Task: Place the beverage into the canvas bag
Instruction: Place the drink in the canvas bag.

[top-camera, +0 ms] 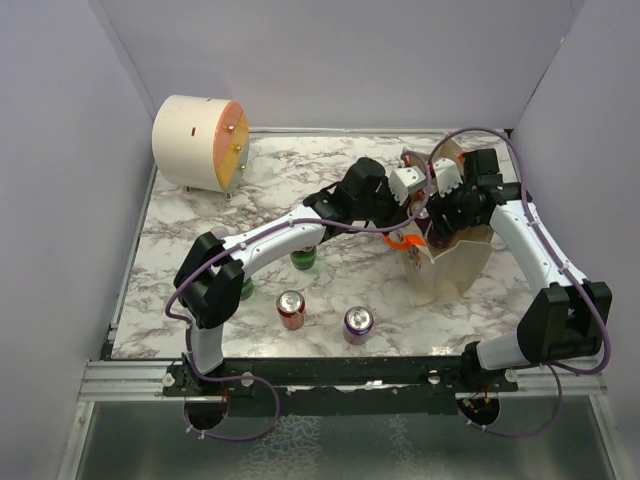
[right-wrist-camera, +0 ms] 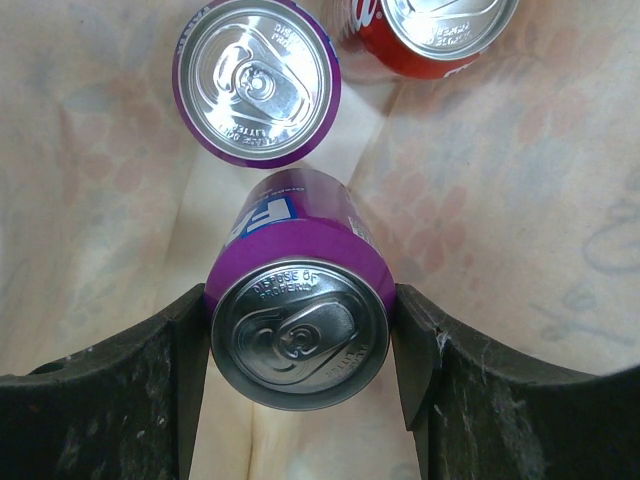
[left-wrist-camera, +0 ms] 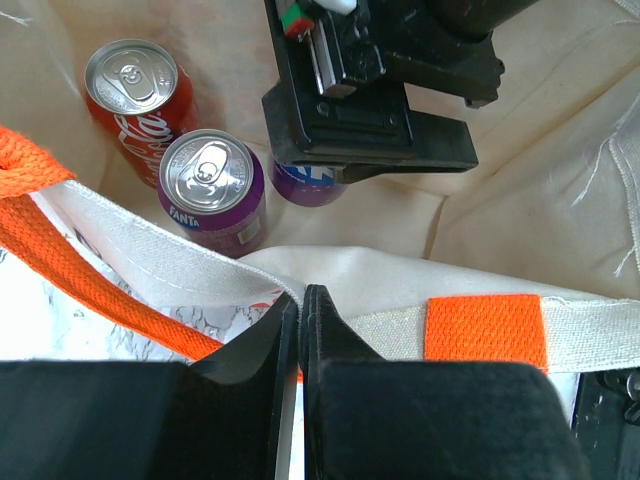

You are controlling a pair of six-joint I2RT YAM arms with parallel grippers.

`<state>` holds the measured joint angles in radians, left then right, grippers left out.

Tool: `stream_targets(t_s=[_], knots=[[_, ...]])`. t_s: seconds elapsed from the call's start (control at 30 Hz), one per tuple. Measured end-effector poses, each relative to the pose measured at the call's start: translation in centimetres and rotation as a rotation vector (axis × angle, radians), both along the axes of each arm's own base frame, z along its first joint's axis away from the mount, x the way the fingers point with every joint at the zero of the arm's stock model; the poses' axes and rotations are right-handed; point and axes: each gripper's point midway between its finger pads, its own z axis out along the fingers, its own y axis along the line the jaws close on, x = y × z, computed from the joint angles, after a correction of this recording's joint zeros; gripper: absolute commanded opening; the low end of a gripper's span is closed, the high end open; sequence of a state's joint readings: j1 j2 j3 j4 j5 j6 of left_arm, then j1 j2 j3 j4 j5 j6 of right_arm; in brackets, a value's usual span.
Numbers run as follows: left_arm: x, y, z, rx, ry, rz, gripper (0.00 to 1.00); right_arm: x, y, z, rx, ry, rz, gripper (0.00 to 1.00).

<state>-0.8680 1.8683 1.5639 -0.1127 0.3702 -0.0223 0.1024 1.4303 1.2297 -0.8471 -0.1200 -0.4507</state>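
Note:
The beige canvas bag (top-camera: 455, 270) with orange handles (left-wrist-camera: 85, 270) stands open at the right of the table. My left gripper (left-wrist-camera: 300, 305) is shut on the bag's near rim (left-wrist-camera: 400, 325) and holds it open; from above it (top-camera: 413, 195) sits at the bag's left edge. My right gripper (right-wrist-camera: 300, 335) is down inside the bag, shut on a purple Fanta can (right-wrist-camera: 298, 320), which also shows in the left wrist view (left-wrist-camera: 305, 188). On the bag's floor stand a second purple Fanta can (right-wrist-camera: 256, 80) and a red Coca-Cola can (right-wrist-camera: 440, 30).
On the marble table in front of the bag stand a red can (top-camera: 291, 309) and a purple can (top-camera: 358, 323). Two green cans (top-camera: 303, 260) (top-camera: 245, 290) are partly hidden under the left arm. A white cylinder with an orange face (top-camera: 200, 142) lies at the back left.

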Motion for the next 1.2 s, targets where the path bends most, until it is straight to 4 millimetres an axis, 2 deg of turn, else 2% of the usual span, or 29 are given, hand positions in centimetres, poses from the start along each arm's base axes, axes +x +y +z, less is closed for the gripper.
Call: stream_targets(t_s=[0.4, 0.8, 1.2], knots=[[-0.1, 0.0, 0.0, 0.002, -0.014, -0.015, 0.05, -0.4, 0.3, -2.4, 0.003, 0.015, 0.042, 0.01], [-0.2, -0.1, 0.0, 0.004, -0.027, -0.037, 0.05, 0.1, 0.5, -5.0, 0.001, 0.044, 0.065, 0.04], [-0.3, -0.1, 0.0, 0.003, -0.03, -0.046, 0.05, 0.9, 0.7, -5.4, 0.0, 0.029, 0.087, 0.11]])
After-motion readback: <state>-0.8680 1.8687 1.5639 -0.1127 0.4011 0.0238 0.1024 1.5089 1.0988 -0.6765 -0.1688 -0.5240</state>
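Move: The right hand already grips a purple can inside the canvas bag, over a free spot on the bag floor some 15 cm below and about 1 cm ahead and 1 cm left. A standing purple can lies roughly 7 cm ahead and 5 cm left of the hand, its middle about 7 cm lower; a red can is about 13 cm ahead and 3 cm left, equally low. From the left hand at the rim, the floor spot lies about 8 cm right, 1 cm back and 20 cm below. The held purple can goes down into the bag with the right hand, about 5 cm nearly straight down towards the floor behind the standing purple can. As the descent ends, the hand eases about 1 cm forward and turns some 5 degrees counter-clockwise, its grip unchanged. The left hand stays put, still pinching the bag rim. ##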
